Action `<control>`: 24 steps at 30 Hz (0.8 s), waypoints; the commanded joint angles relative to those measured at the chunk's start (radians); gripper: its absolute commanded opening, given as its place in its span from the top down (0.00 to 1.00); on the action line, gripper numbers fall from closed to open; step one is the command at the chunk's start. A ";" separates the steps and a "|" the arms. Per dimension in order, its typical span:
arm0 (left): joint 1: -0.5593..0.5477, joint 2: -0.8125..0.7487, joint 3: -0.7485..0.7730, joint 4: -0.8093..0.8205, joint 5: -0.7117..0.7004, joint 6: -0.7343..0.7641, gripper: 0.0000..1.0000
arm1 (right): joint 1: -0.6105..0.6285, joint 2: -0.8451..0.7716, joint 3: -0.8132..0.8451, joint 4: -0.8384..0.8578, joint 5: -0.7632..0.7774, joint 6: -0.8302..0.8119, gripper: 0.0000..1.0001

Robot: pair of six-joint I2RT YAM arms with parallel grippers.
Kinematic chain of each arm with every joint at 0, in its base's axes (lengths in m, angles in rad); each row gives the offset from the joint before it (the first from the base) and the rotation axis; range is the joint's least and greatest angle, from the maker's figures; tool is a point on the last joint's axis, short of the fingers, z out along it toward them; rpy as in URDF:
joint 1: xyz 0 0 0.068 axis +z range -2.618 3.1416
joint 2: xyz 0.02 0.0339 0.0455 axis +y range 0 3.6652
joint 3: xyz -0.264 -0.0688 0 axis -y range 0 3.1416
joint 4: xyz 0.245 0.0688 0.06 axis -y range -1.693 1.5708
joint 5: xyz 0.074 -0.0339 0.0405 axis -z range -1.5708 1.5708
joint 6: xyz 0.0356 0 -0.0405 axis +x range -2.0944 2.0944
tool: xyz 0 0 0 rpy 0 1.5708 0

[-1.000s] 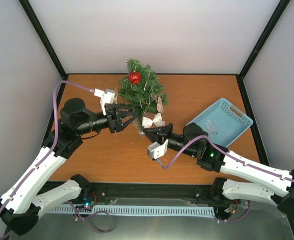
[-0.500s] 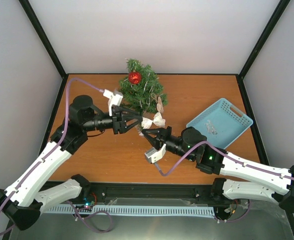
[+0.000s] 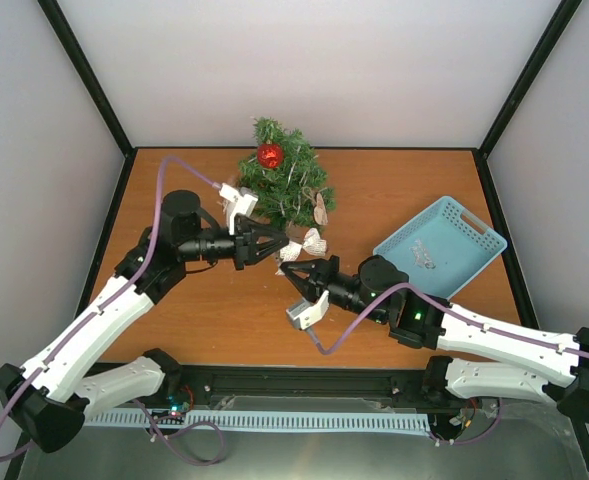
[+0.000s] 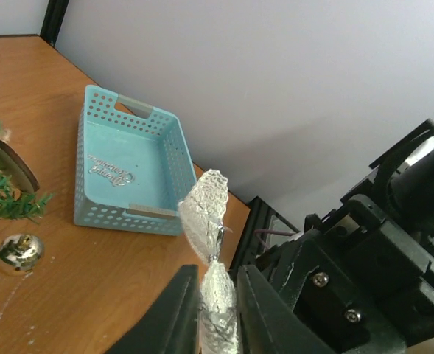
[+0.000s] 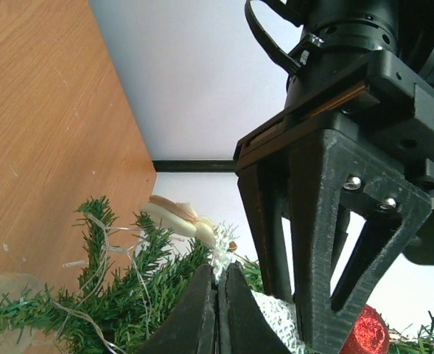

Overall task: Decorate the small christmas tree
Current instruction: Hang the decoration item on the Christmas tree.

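Note:
The small christmas tree (image 3: 279, 185) stands at the back of the table with a red ball (image 3: 270, 155) near its top. Just in front of it hangs a white lace bow (image 3: 305, 244), held from both sides. My left gripper (image 3: 279, 244) comes in from the left, and in the left wrist view its jaws (image 4: 217, 279) press on the bow's lower lobe (image 4: 218, 295). My right gripper (image 3: 294, 268) comes in from the right. Its fingertips (image 5: 222, 269) are shut on a tuft of the lace (image 5: 221, 254), with the left gripper's fingers (image 5: 316, 221) right beside them.
A light blue perforated basket (image 3: 477, 228) sits at the right with a silver ornament (image 3: 422, 255) inside. A pale shell-like ornament (image 5: 174, 216) hangs on the tree's branches (image 5: 143, 295). A small gold bell (image 4: 18, 251) lies on the table near the tree.
My left arm has reached right to the bow and its jaws have narrowed onto it. My right gripper, still shut on the bow, has shifted a little left and nearer.

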 commanded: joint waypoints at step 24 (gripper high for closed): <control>0.400 -0.013 -0.048 -0.134 0.096 0.533 1.00 | 0.013 -0.438 -0.119 -0.191 0.017 0.442 0.02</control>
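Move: The left hand's fingers straddle the white bow, whose middle is about 3 cm to their right; the tree stands some 12 cm ahead, its middle about 5 cm lower. The bell lies on the table roughly 11 cm ahead, 9 cm right and 19 cm below. From the right hand, still pinching the bow, the bow's middle is about 3 cm ahead and 1 cm right. Left pinches the bow; right opens, withdrawing about 9 cm rightward; left carries the bow 10 cm left-forward towards the tree. ##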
